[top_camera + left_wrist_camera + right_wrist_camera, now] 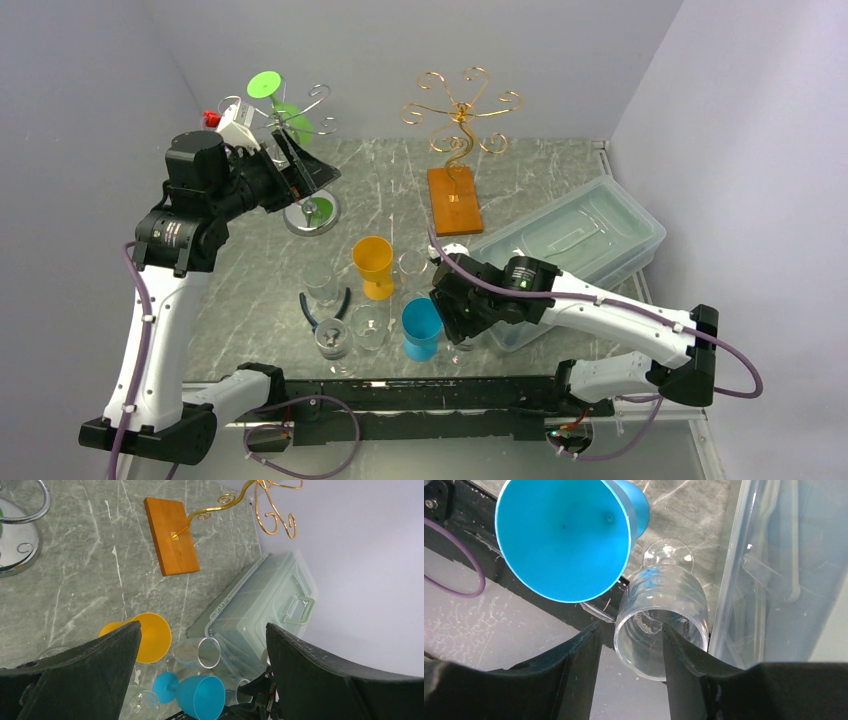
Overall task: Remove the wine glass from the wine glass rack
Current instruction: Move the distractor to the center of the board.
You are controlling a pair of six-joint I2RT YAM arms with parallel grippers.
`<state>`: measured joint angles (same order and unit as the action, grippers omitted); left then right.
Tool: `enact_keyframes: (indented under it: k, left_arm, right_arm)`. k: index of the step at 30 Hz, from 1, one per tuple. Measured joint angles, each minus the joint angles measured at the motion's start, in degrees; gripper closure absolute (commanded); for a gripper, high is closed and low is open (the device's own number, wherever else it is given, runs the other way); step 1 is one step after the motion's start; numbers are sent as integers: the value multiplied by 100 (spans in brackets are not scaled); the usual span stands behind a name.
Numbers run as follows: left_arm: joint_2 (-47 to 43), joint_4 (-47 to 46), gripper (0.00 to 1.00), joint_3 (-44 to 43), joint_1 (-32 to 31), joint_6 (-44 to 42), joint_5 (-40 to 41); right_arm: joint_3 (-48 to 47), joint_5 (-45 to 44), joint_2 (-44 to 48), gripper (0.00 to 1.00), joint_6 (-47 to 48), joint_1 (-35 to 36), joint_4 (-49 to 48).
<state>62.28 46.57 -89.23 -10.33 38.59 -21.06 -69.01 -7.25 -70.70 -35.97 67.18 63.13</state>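
A green wine glass [293, 122] hangs upside down on the silver wire wine glass rack [311, 212] at the back left. My left gripper [300, 172] is raised beside that rack, its jaws wide open and empty [204, 630]. At the front, a clear wine glass [669, 595] stands upright on the table beside a blue glass [564, 535]. My right gripper [631, 630] straddles the clear glass's rim. One finger is inside the bowl, and the other is outside with a gap to the wall. The jaws are parted, not pressing.
A gold wire rack [460, 110] on a wooden base [455, 200] stands bare at the back centre. An orange glass [373, 265] and several clear glasses [320, 283] stand mid-table. A lidded plastic box [570, 235] lies behind my right arm, partly under it.
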Motion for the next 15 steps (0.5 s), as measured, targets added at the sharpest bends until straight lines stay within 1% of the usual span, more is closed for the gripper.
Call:
enact_keyframes:
  k: [5, 15]
  left_arm:
    - [0, 0, 1, 0, 0, 0, 0]
    - [0, 2, 1, 0, 0, -2, 9]
  right_arm:
    - [-160, -44, 4, 43, -2, 0, 90]
    - [-470, -166, 190, 17, -11, 0, 326]
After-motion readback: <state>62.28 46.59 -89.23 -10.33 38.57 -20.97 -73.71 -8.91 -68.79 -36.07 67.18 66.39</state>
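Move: Just to the right of the right hand's fingers, the clear glass that has been let go stands upright, its middle about 3 cm to the right, level in reach and some 9 cm below. The blue cup stands about 6 cm to the hand's left and 2 cm farther out; a second clear glass is about 10 cm ahead and 8 cm left. The plastic box's middle lies some 16 cm ahead and 20 cm right. From the left hand, the let-go glass lies roughly 17 cm back, 25 cm right and 31 cm down. Rising almost straight up by about 3 cm, the right hand draws away from the rim of the upright clear glass, gathering speed towards the end. Its fingers, already about half apart, spread on to roughly three quarters open, still pointing steeply down with hardly any change of tilt. ##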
